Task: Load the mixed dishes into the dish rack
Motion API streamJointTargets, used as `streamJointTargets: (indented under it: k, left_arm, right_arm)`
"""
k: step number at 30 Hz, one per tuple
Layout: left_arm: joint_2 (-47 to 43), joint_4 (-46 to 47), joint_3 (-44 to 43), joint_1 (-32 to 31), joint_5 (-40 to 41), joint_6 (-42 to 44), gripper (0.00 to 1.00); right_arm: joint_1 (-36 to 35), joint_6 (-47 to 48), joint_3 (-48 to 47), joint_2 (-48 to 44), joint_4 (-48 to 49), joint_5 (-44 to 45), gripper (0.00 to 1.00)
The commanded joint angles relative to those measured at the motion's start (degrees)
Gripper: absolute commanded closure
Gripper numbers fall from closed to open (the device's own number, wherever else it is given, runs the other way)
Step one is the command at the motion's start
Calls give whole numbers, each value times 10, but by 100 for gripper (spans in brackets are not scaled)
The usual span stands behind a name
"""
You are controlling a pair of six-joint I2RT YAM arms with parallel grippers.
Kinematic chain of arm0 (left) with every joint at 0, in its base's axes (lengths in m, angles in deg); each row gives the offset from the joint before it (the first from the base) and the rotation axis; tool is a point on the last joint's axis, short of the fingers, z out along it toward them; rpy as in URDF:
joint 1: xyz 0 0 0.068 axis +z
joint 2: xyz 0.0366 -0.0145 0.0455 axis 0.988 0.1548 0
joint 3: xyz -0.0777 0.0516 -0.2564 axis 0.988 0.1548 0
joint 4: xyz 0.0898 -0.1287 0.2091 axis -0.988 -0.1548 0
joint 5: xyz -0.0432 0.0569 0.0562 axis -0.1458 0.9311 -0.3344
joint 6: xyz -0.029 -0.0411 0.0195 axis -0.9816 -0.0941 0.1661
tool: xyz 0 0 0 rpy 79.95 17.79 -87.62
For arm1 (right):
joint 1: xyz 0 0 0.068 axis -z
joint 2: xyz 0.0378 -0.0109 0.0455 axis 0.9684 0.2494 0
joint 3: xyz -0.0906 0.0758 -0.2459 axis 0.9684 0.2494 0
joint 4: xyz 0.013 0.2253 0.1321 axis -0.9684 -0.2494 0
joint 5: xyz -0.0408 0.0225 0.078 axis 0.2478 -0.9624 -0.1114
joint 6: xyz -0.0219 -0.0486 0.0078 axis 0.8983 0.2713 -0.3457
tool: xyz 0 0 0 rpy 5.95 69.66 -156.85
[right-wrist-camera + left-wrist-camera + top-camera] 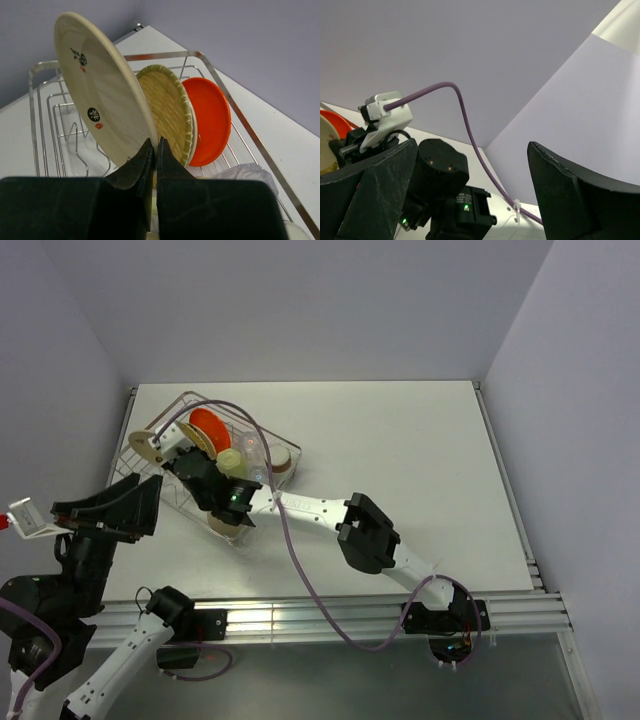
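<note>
The dish rack (133, 443) stands at the table's back left. In it, upright, are a tan woven-look plate (167, 110) and an orange plate (210, 120); a cream patterned plate (100, 95) is held over it. My right gripper (155, 150) is shut on the lower rim of the cream plate, which leans over the rack's slot prongs. From above, the right gripper (172, 462) reaches into the rack beside the orange plate (208, 425), a pale yellow mug (232, 460) and a clear glass (256, 452). My left gripper (120, 515) hangs open and holds nothing, left of the rack.
The rack wire (37, 100) rises on the left and far sides. A clear glass (247, 172) lies low in the rack, to the right of my fingers. A purple cable (290, 540) loops over the right arm. White walls close in the table.
</note>
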Motion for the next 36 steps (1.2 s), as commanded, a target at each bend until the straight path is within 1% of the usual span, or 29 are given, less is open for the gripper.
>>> streamJointTargets:
  k: [1,14,21,26,31,36]
  left_arm:
    - [-10,-11,-16,1,12,13,1]
    - [-24,-38,-16,1,25,5,1]
    - [-28,-44,-13,1,26,-5,1]
    - [-33,-48,-11,1,30,-8,1]
    - [-35,-54,-9,1,31,-12,1]
    - [-39,-55,-7,1,32,-15,1]
  right_arm:
    - [-9,31,9,7,100,42,100]
    - [-9,75,9,48,159,52,100]
    - [-4,82,12,62,170,54,100]
    - [-3,68,19,68,149,43,100]
    - [-3,32,18,75,110,33,100]
    - [-3,19,14,76,98,34,100]
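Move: Over the left end of the dish rack, the right hand pinches the last plate by its edge. The empty slots for it lie roughly 3 cm ahead, 6 cm left and 11 cm below; the woven tray stands about 9 cm ahead, 3 cm left and 5 cm lower, the orange plate some 15 cm ahead, 2 cm right and 6 cm lower. From the left hand, the slots lie about 24 cm ahead, 12 cm left and 31 cm below. Lowering the held plate towards the empty slots beside the woven tray, the right hand sinks about 5 cm, with a slight drift left of some 1.5 cm. Its wrist first tips the fingers up by about 5 degrees, then brings them part of the way back; the fingers stay shut on the plate's edge. The open, empty left hand eases down about 2 cm. ##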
